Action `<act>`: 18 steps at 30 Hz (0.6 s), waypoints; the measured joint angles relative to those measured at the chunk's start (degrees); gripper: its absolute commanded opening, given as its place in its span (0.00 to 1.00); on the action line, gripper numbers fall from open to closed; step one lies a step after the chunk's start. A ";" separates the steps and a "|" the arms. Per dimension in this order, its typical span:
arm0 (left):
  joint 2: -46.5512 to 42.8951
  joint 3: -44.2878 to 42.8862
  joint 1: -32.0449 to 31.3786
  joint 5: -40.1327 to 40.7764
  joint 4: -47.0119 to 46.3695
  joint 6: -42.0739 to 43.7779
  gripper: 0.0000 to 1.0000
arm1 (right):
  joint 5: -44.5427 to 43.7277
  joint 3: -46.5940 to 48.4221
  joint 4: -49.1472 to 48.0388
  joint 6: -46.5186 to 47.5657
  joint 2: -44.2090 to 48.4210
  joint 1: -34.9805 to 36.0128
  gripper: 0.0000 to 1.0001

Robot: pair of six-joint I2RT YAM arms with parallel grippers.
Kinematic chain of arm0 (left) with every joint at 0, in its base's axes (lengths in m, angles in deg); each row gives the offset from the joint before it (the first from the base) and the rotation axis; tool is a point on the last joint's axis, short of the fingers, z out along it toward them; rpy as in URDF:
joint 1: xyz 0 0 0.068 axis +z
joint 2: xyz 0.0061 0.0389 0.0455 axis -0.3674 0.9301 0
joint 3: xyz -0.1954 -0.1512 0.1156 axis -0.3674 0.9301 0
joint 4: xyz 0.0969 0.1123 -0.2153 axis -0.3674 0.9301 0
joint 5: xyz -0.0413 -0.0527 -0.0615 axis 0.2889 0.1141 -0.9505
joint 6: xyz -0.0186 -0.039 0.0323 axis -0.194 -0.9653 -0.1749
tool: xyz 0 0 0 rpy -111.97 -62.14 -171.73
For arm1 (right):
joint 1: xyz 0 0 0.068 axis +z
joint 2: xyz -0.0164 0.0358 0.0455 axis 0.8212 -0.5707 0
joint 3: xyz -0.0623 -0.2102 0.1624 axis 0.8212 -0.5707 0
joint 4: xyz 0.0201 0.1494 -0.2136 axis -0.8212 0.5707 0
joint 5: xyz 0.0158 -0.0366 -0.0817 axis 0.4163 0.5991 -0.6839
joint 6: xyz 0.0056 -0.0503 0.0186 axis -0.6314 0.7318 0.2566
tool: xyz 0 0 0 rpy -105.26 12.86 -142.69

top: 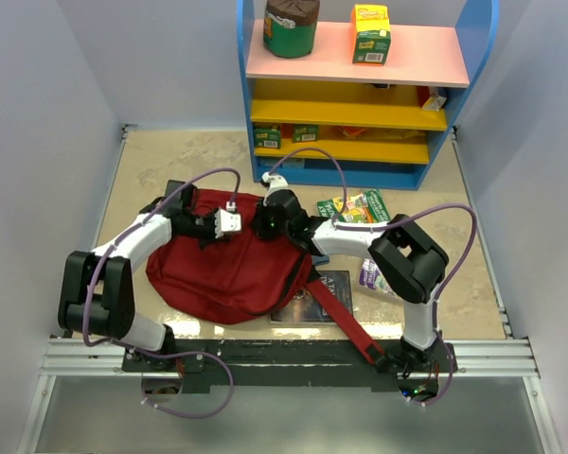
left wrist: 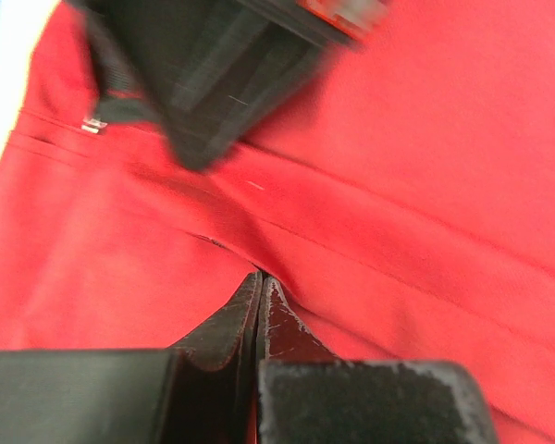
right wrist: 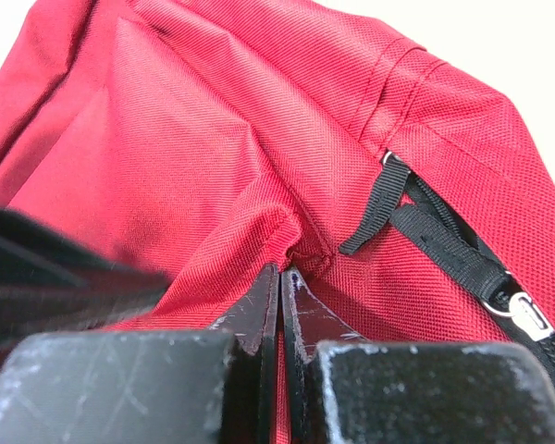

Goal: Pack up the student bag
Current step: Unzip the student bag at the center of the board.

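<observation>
The student bag [top: 227, 274], dark red, lies flat in the middle of the table, and its long red strap [top: 346, 326] trails toward the front right. My left gripper [top: 229, 223] sits over the bag's far half. In the left wrist view its jaws [left wrist: 260, 277] are shut, with a crease of the red fabric [left wrist: 425, 166] at the tips. Right next to it is my right gripper [top: 265, 223]. In the right wrist view this gripper [right wrist: 280, 268] is shut on a bunched fold of the bag [right wrist: 213, 148], near a black webbing loop [right wrist: 416, 217] and a zipper pull [right wrist: 527, 319].
A blue shelf unit [top: 459, 71] stands at the back, holding a green canister [top: 291, 26] and a yellow-green box [top: 370, 33]. A green packet [top: 360, 208], a purple packet [top: 371, 276] and a dark book [top: 322, 295] lie to the right of the bag.
</observation>
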 measured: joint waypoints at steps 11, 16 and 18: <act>-4.44 0.20 1.55 4.94 20.00 15.89 0.00 | -2.69 0.04 0.48 -0.31 0.15 0.35 0.00; -6.91 0.39 2.43 8.35 29.97 21.07 0.00 | -3.52 0.09 0.74 -0.15 0.15 0.35 0.00; -7.63 0.39 2.95 9.40 34.21 23.41 0.00 | -4.04 0.11 0.85 -0.11 0.17 0.35 0.00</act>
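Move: The left hand already has its shut fingers at the bag's zip seam; the bag's near edge, where it heads, lies about 18 cm back, 7 cm to its left and 3 cm lower. The fabric fold is pinched right at the other hand's fingertips, some 3 cm ahead and 6 cm to the right of the left hand. From the right hand, a black strap tab lies about 4 cm straight ahead, and a metal zip slider 4 cm ahead and 5 cm right. The left hand, fingers kept shut on what looks like the zip pull, draws back towards the bag's near edge along the seam, some 10 cm back and 5 to 6 cm to its left while sinking only about a centimetre, the wrist turning clockwise and its left side lifting, roughly 20 degrees in all. The right hand keeps the red fold pinched near the bag's far edge and stays almost in place, giving about a centimetre back to its own right as it holds the cloth against the pull. ##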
